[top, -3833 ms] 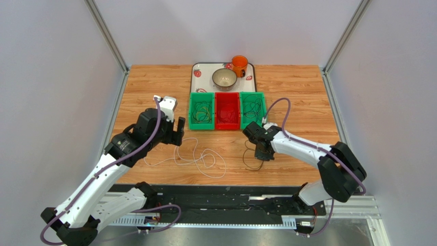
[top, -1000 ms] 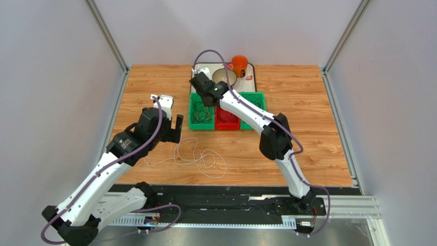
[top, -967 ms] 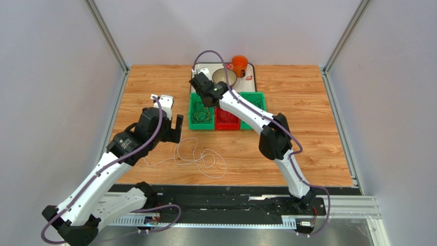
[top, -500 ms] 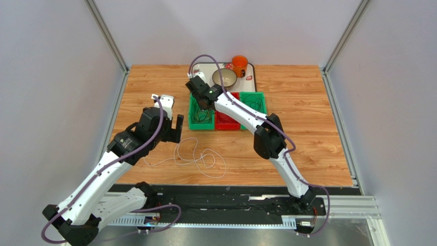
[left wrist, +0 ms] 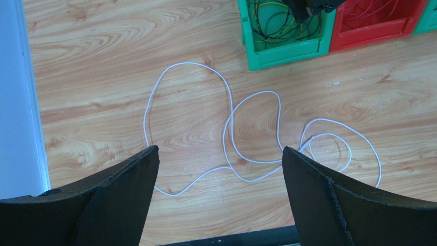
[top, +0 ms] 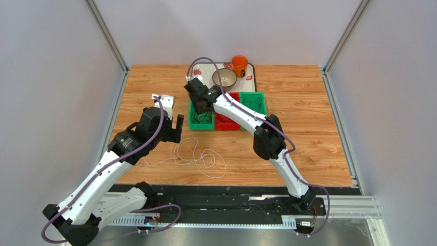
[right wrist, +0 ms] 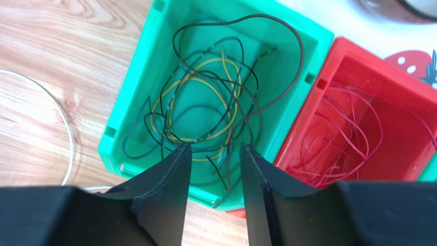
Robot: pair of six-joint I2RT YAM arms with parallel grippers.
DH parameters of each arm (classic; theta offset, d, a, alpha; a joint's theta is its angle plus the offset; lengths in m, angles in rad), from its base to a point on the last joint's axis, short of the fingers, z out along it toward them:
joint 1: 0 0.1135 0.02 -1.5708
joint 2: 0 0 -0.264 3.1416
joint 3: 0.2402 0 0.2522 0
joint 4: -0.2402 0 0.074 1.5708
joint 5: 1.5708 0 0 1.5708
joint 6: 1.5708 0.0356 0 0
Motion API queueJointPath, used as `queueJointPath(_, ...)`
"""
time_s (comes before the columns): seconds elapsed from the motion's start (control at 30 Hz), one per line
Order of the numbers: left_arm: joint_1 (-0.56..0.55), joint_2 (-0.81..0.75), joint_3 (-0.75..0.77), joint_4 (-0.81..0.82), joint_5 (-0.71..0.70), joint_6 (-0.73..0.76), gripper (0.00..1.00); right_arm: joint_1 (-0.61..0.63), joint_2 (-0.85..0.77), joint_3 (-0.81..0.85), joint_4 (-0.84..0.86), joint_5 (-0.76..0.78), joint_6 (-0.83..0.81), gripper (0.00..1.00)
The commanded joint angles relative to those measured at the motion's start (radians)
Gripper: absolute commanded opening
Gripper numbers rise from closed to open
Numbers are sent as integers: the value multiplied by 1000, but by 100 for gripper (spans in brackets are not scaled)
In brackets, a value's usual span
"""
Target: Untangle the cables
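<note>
Dark and yellow cables (right wrist: 205,102) lie tangled in the left green bin (right wrist: 131,92), and thin red cables (right wrist: 349,133) fill the red bin (right wrist: 308,148) beside it. My right gripper (right wrist: 215,148) hovers over that green bin (top: 201,127) with its jaws apart and nothing pinched; loose dark strands show in the gap below. A white cable (left wrist: 231,133) sprawls in loops on the wood (top: 197,156). Above it, my left gripper (left wrist: 219,149) hangs wide open and empty, just left of the bins (top: 177,128).
Another green bin (top: 256,95) with dark wires stands right of the red bin (top: 225,124). Behind the bins, a white tray (top: 205,66) carries a bowl (top: 224,78) and an orange mug (top: 239,64). My right arm stretches diagonally across the bins.
My right gripper, shut a few seconds ago, has opened over the left green bin and shifted left. The left arm and the white cable have not moved.
</note>
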State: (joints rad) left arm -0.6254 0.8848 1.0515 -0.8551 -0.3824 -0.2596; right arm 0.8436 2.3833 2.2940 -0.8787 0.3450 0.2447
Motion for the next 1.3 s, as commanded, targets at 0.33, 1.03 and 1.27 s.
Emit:
queueJointPath(0.33,4,-4,2,-12,-6,-1,98,11,-292,-108,-49,-20,63,46)
queueJointPath(1.03,6,-21,2,-1,-15,-7,98,199,-806,-1157,362,-378,472,44)
queueJointPath(1.27,6,-12,2,-5,-12,-9,98,204,-702,-1147,429,-406,512,44)
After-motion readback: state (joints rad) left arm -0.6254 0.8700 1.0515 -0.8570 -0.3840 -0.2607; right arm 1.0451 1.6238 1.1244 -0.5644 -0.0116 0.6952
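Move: Behind the half-open right hand, roughly 21 cm back, 1 cm to its right and 9 cm lower, lie the right-hand loops of the white cable. The green box with the dark and yellow cables is just under it, its middle about 4 cm ahead, 2 cm left and 7 cm below; the red box sits 4 cm ahead and 8 cm right. From the left hand those loops are some 7 cm back, 15 cm right and 22 cm below. Backing away from the green box towards the white cable's right-hand loops, the empty right hand first lifts nearly 10 cm, then sweeps about 25 cm back and some 9 cm right, sinking below its starting height and easing a few centimetres left at the end. The wrist tips down and rolls left side up, some 30 degrees in all; the fingers stay half open. ##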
